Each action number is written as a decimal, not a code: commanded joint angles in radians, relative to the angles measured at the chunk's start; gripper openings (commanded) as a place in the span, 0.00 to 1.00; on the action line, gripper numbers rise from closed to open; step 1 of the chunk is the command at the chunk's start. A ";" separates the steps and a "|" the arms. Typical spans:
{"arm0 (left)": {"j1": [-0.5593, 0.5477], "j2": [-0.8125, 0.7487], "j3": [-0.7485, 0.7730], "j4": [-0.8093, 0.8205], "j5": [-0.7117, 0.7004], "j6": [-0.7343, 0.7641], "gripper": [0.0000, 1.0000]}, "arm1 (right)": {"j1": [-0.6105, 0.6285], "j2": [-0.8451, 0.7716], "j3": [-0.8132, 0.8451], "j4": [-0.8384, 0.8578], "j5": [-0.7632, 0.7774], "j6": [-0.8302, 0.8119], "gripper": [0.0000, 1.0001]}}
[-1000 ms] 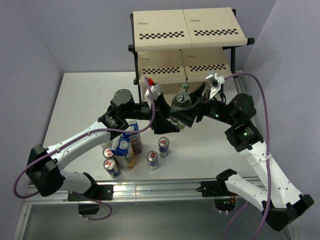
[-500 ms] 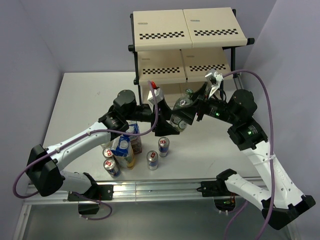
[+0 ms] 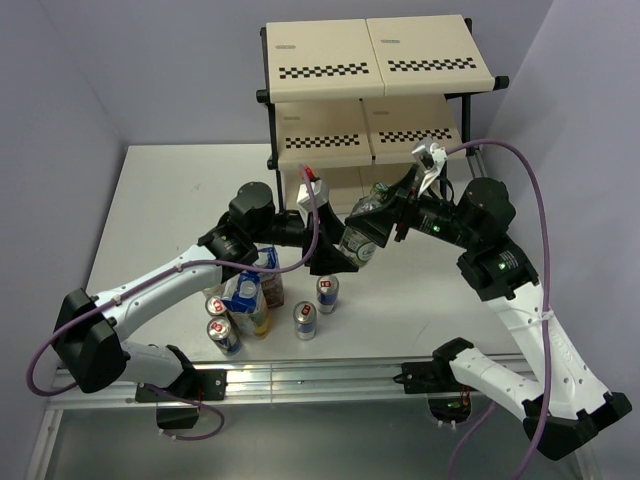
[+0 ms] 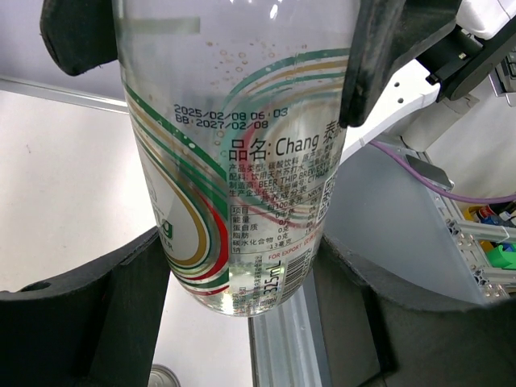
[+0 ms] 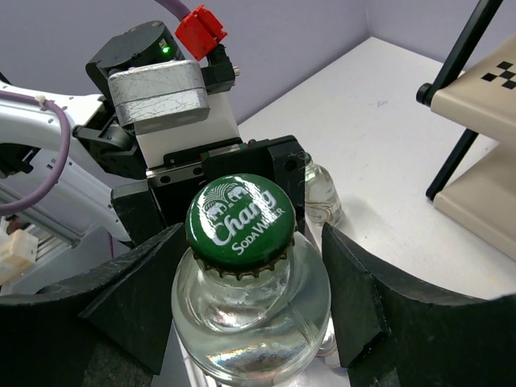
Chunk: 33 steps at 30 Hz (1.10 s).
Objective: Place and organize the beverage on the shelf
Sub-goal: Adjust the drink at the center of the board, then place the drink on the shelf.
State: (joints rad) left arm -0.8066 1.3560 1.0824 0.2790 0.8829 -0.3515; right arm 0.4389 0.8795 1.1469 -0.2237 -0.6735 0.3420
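Observation:
A clear bottle point(image 3: 362, 225) point(image 4: 234, 161) with a green cap point(image 5: 239, 218) hangs tilted in the air in front of the shelf point(image 3: 375, 45). Both arms hold it. My left gripper point(image 3: 345, 255) point(image 4: 238, 258) is shut on its lower body, both fingers against the label. My right gripper point(image 3: 378, 205) point(image 5: 250, 274) is shut on its shoulder just below the cap. Its black pads show at the top of the left wrist view, pressed to both sides of the bottle. The top shelf board is bare.
Slim cans point(image 3: 327, 292) point(image 3: 306, 320) point(image 3: 222, 335) and two cartons point(image 3: 250, 290) stand clustered on the white table point(image 3: 170, 200) under the left arm. Another clear bottle point(image 5: 318, 189) stands on the table below the held one. The shelf's black frame point(image 3: 470, 120) is close behind the right wrist.
The right gripper has closed in on the bottle's shoulder. The bottle has tipped further over, and the right wrist has shifted slightly right.

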 commanded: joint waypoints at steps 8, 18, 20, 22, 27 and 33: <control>0.038 -0.023 0.016 0.019 -0.116 -0.014 0.02 | -0.005 -0.033 0.088 0.119 -0.026 -0.026 0.00; 0.037 -0.005 0.111 -0.078 -0.235 0.008 0.87 | -0.009 -0.096 0.020 0.277 0.176 -0.017 0.00; 0.037 0.000 0.131 -0.106 -0.269 0.022 0.94 | -0.015 -0.106 0.013 0.284 0.277 -0.027 0.00; 0.037 0.002 0.145 -0.161 -0.323 0.043 0.99 | -0.023 -0.120 -0.001 0.277 0.409 -0.055 0.00; 0.043 -0.020 0.166 -0.244 -0.435 0.072 0.99 | -0.034 -0.120 -0.042 0.265 0.621 -0.165 0.00; 0.053 -0.080 0.203 -0.375 -0.666 0.088 0.99 | -0.046 -0.082 -0.227 0.466 0.853 -0.270 0.00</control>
State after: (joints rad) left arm -0.7593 1.3472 1.2137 -0.0132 0.3923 -0.2951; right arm 0.4057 0.7902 0.9855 -0.0406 -0.0158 0.1535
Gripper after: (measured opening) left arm 0.994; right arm 0.719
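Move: Both hands hold the same bottle: its middle is about 5 cm above the left hand, a couple of cm to its right, and some 4 cm below the right hand. The right hand's goal, the right half of the bottom board, lies roughly 32 cm ahead of it, 12 cm right and 29 cm lower; the shelved bottle is about 34 cm ahead and 19 cm right. The nearer can is some 11 cm to its left, level with it and 35 cm below. The left fingers open wide and let go of the lower end of the bottle, and that hand swings about 10 cm forward and slightly left, turning some 30 degrees counter-clockwise. The right hand keeps its hold higher on the bottle and, gathering speed, carries it away to the right and forward, about 9 cm each way, towards the bottom board, arcing some 3 cm up and back down while it turns roughly 40 degrees clockwise so the fingers come to face the shelf. ##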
